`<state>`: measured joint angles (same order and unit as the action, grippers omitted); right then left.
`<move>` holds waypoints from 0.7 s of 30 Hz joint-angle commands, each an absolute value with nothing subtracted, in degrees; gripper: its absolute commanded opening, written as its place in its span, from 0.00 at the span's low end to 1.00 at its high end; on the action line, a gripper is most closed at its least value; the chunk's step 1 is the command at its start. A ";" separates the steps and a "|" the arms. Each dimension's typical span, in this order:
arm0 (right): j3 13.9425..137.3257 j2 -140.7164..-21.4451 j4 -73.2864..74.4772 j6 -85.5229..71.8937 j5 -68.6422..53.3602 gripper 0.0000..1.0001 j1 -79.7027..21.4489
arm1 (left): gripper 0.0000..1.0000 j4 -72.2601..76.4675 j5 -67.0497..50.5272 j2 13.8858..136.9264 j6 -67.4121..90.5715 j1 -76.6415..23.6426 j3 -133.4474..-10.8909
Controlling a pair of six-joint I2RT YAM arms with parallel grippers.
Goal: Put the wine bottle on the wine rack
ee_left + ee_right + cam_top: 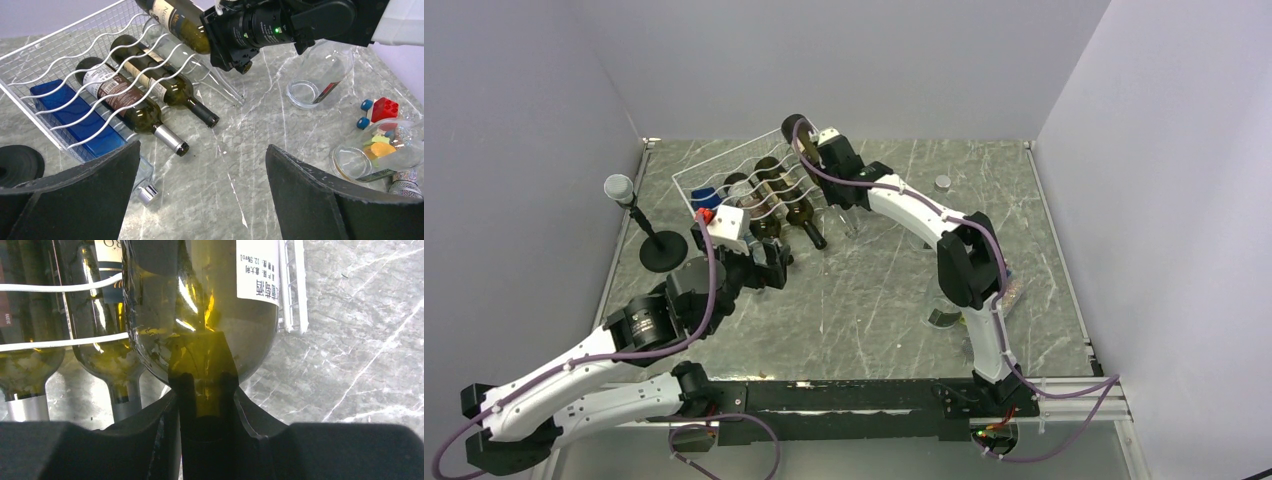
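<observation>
The wine bottle (795, 129) is dark green glass with a white label and hangs tilted over the right end of the white wire wine rack (714, 172). My right gripper (816, 150) is shut on its neck. In the right wrist view the wine bottle (200, 305) fills the frame, with its neck pinched between the fingers (172, 415) and the rack's edge wires (291, 290) beside it. In the left wrist view the held bottle (175, 20) is above the rack (60, 60). My left gripper (202, 165) stands open and empty, high over the table in front of the rack.
Two dark wine bottles (131, 102) (162, 85) and a flat blue bottle (75, 122) lie in the rack's cradles. A black round-based microphone stand (662, 250) is left of the rack. Two glass jars (320, 75) (382, 150), one with toy blocks, lie to the right.
</observation>
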<state>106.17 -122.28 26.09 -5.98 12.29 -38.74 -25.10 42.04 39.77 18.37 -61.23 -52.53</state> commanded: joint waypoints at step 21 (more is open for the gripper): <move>97.48 -95.82 26.32 -5.99 14.44 1.00 -38.88 | 0.99 -21.67 35.17 37.24 15.67 -57.44 -52.96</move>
<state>99.07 -103.98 23.40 -5.52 14.48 -38.70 -24.62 36.62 39.09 17.19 -57.67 -52.53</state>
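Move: The right hand still grips the wine bottle by its neck; the bottle's middle, already over the rack's right end, lies about 8 cm ahead, 5 cm left and 2 cm above that hand. The clear bottle beneath it has its middle some 3 cm ahead, 4 cm left and 7 cm below; the black-necked bottle is roughly 13 cm left, 1 cm ahead and 6 cm below. From the left hand, the wine bottle lies about 32 cm ahead, 11 cm right and 16 cm below. With the wine bottle laid across the right end of the rack, the right hand opens its fingers from their grip on the neck to fully wide, while easing forward and up barely a centimetre or two. It then climbs faster, about 12 cm in all, drifting back and to the right by some 3 cm each as the wrist tips the fingers upward by roughly 10 degrees, leaving the neck clear between and below the open fingers. ##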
